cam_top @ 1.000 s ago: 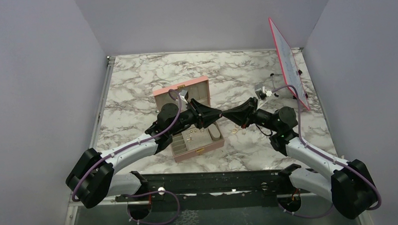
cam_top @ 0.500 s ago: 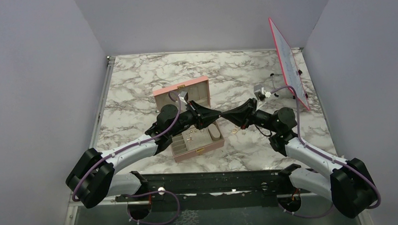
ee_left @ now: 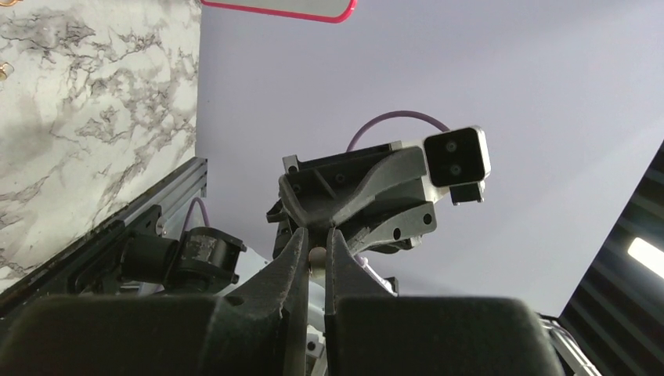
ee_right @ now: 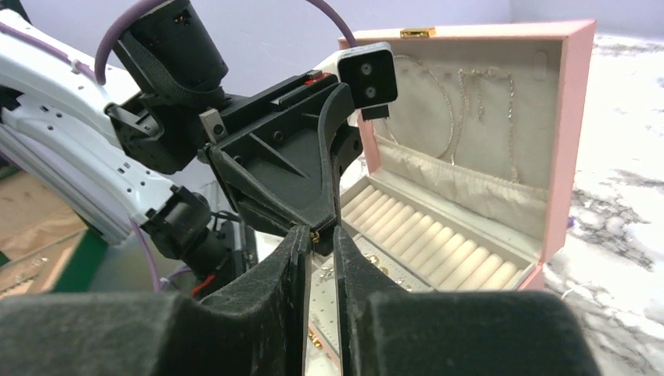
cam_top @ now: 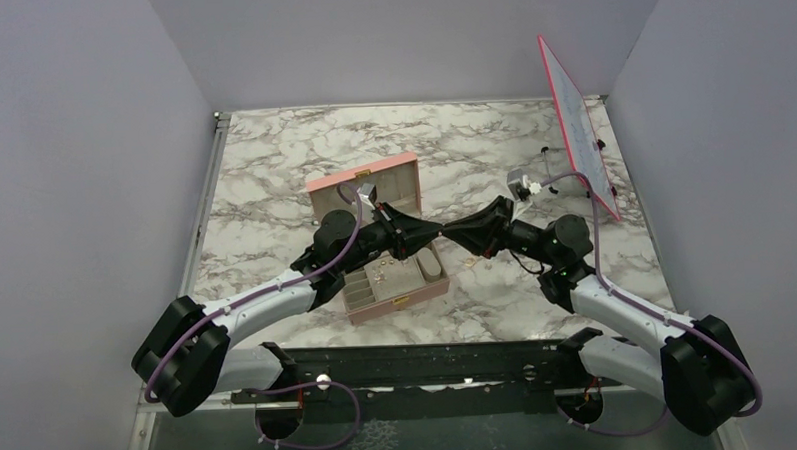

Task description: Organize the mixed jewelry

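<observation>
Above the open pink box (cam_top: 400, 301), my two grippers meet tip to tip. In the left wrist view, a tiny pale bead-like earring piece (ee_left: 318, 255) sits pinched between the narrow jaws of my left gripper (ee_left: 316, 239), which is shut on it. My right gripper (ee_right: 320, 235) faces it with a slim gap between its jaws; the small gold end of the piece (ee_right: 315, 233) shows at its tips, free of its pads. More of the mixed jewelry (cam_top: 479, 263) lies loose on the marble right of the box. Several pieces (ee_right: 372, 260) rest in the box tray.
The box lid (ee_right: 575, 117) stands upright with thin chains (ee_right: 454, 102) hanging on its beige lining. Ring rolls (ee_right: 438, 247) fill the back of the tray. A pink-framed board (cam_top: 576, 119) leans at the back right corner. Grey walls close off three sides.
My left jaws have closed in on the small piece. My right jaws, shut before, have parted a little. Both tips have stayed in place.
</observation>
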Controlling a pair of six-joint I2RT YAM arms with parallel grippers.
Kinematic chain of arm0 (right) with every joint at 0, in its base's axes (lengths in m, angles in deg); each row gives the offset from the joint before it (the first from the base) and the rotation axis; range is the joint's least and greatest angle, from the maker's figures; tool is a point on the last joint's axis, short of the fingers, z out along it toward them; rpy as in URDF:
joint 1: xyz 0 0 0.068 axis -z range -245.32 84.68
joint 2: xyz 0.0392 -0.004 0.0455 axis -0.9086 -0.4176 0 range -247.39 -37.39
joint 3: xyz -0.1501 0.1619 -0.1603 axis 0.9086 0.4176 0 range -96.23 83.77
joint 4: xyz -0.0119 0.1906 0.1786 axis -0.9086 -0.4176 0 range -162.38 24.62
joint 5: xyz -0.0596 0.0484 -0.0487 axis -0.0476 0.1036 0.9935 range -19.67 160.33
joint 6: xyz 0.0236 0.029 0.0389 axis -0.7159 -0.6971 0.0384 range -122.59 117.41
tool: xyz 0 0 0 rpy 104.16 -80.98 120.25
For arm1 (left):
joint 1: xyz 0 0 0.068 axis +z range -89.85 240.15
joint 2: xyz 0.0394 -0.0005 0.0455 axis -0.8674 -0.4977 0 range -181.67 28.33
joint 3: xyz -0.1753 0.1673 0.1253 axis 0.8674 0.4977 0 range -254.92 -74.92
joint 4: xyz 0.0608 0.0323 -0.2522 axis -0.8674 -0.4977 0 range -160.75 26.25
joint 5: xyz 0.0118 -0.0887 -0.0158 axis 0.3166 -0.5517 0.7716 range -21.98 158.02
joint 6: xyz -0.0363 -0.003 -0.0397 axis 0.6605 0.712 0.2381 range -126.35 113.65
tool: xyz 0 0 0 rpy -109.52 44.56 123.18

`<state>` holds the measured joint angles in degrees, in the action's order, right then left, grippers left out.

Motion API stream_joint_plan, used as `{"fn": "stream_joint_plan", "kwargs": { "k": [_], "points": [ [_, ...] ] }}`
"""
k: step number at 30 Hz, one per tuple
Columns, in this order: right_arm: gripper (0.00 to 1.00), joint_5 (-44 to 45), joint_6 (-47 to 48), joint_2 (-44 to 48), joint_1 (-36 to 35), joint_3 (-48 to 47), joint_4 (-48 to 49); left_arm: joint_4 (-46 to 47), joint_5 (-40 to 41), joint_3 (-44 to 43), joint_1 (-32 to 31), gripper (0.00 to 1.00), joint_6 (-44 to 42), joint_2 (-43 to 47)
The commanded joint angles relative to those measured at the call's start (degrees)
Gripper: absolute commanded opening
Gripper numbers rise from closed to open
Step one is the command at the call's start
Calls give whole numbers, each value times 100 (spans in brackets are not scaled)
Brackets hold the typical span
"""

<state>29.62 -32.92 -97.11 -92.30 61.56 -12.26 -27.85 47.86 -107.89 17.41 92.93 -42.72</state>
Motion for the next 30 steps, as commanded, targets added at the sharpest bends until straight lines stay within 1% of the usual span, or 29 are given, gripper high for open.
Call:
{"fn": "stream_joint_plan", "kwargs": {
  "k": [1, 2, 5, 7, 10, 12, 14, 19, 22, 25, 30],
  "points": [
    [26, 444, -273, 76, -35, -202, -621, 333, -41, 122, -41, 0, -161, 20],
    [29, 602, -462, 143, -35, -220, -771, 300, -21, 151, -35, 0, -203, 18],
    [47, 835, -845, 514, -35, -38, -844, 95, 25, 242, -9, 0, -391, 50],
    [53, 1001, -1006, 836, -36, 52, -944, -125, 101, 304, 22, 0, -548, 133],
    [59, 1329, -983, 1312, -36, 24, -1500, -798, 232, 240, 58, 0, -972, 314],
    [60, 1583, -931, 1564, -35, -49, -1951, -1540, 437, 67, 64, 0, -1439, 456],
    [61, 1802, -876, 1727, -35, -137, -2462, -2679, 813, -303, 64, 0, -2087, 600],
    [61, 1925, -639, 1736, -35, -259, -3147, -4905, 1832, -1133, 64, 0, -3427, 816],
    [61, 1946, -606, 1627, -35, -253, -3299, -5615, 2295, -1402, 64, 0, -3921, 804],
    [61, 2129, -636, 1534, -36, -244, -3515, -6182, 2580, -1674, 56, 0, -4317, 678],
    [61, 2687, -742, 1435, -35, -223, -3950, -6655, 2781, -2012, -60, 0, -4690, 298]
  ]
}}
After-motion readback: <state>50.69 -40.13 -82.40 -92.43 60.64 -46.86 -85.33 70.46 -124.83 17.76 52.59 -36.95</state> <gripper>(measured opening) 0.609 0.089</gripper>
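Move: The left hand, pinching a small round earring tip to tip with the right hand, has the jewelry box's dotted earring pad about 9 cm to its left, 2 cm ahead and 20 cm below. The oval cushion lies some 2 cm left and 4 cm ahead; the ring rolls 11 cm left and 8 cm ahead. From the right hand, the loose gold rings lie about 9 cm right, 5 cm ahead and 24 cm down. The right fingers open wide and let go of the small earring, while the left fingers keep their pinch and carry it down, then left, and down again over the earring pad, some 8 cm each way, tipping about 50 degrees to point downward. The right hand backs off some 4 cm to the right, rising first and then sinking as its fingers tip down. ##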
